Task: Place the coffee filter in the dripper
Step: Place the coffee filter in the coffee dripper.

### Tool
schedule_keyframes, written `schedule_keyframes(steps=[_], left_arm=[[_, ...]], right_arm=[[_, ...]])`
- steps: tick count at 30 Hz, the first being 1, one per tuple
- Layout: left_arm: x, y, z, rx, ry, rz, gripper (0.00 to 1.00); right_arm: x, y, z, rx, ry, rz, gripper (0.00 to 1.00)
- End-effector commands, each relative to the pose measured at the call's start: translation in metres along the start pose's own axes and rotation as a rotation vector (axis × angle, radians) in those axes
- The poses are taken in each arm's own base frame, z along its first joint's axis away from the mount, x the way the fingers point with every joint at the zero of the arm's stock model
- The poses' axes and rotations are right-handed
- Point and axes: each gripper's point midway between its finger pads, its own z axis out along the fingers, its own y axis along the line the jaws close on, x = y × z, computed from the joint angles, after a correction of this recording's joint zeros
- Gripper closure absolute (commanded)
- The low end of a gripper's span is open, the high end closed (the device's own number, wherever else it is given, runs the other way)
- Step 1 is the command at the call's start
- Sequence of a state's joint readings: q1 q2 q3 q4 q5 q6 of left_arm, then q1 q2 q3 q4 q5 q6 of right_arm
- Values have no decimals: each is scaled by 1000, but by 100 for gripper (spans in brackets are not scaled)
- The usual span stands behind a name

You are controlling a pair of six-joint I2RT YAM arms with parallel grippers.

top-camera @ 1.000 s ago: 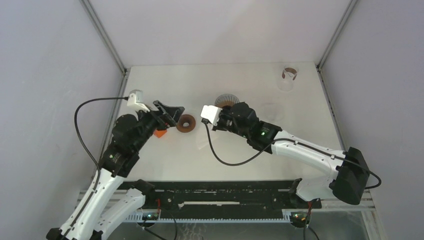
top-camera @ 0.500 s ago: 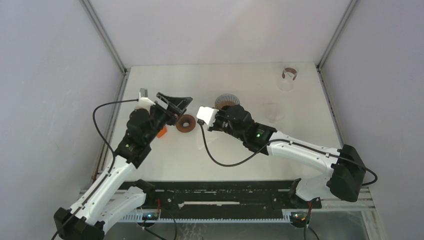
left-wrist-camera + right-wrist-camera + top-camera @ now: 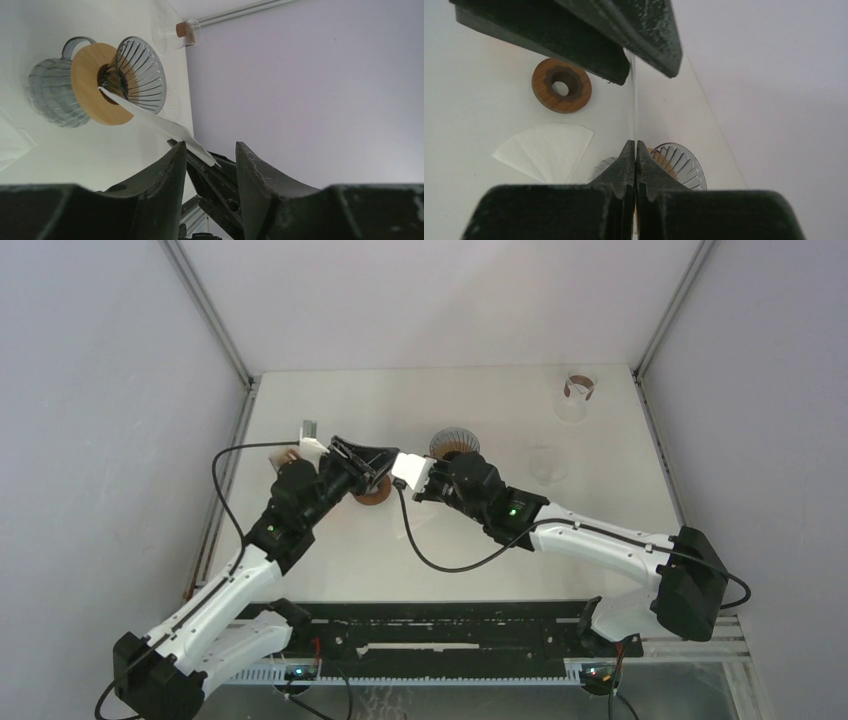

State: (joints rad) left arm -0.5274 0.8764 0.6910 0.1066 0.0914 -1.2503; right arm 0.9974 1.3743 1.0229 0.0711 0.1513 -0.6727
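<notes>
My right gripper (image 3: pixel 634 145) is shut on a white coffee filter (image 3: pixel 150 120), held on edge above the table. It shows only as a thin line (image 3: pixel 633 107) in the right wrist view. My left gripper (image 3: pixel 210 145) has come up against it from the left (image 3: pixel 383 461). Its jaws stand apart, with the filter's free corner between them. The dripper (image 3: pixel 135 75), ribbed glass on a wooden collar, stands just behind both grippers (image 3: pixel 453 443) and holds no filter.
A second folded filter (image 3: pixel 546 150) lies flat on the table (image 3: pixel 330 400) beside a brown wooden ring (image 3: pixel 561 91). Two clear glasses stand at the back right, one with a cork band (image 3: pixel 577 392), one plain (image 3: pixel 547 465).
My left arm swung to the right until its fingers met the right gripper, and its jaws narrowed around the filter's edge. The right gripper edged left, still shut on the filter.
</notes>
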Motion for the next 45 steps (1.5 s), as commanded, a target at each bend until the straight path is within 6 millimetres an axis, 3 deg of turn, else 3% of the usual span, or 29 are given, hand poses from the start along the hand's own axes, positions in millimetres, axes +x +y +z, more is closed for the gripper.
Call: schedule_keyframes(steps=[1, 13, 20, 45], left_arm=[[0, -7, -5, 48, -15, -12, 55], [0, -2, -9, 43, -28, -12, 64], [0, -1, -9, 43, -32, -11, 76], [8, 9, -1, 13, -1, -17, 78]], right_arm=[[-10, -10, -2, 51, -35, 5, 100], [-10, -12, -3, 52, -42, 32, 100], [-10, -14, -4, 56, -43, 48, 100], [-12, -26, -8, 75, -63, 104, 100]])
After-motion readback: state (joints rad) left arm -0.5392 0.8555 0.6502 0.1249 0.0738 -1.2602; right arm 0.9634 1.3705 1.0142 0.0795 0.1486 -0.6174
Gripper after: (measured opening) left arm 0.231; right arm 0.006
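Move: The upper edge of the coffee filter, gripped by the right hand, is at the left fingertips; the filter's middle lies about 2 cm ahead of the left hand, 1 cm right and 5 cm below. From the right hand, the dripper on its carafe is roughly 5 cm ahead, 9 cm right and 11 cm lower. The brown ring lies 4 cm ahead, 7 cm left, and the spare filter 2 cm back, 1 cm left, both some 24 cm down. Sinking about 1 cm at the start and then nearly holding its place, the left hand narrows its half-open fingers to about a quarter open at the filter's upper edge, seeming to catch the paper. The right hand keeps its shut grip and, mostly in the later part, eases about 1 cm forward and 1 cm right towards the dripper, with a slight clockwise turn. ##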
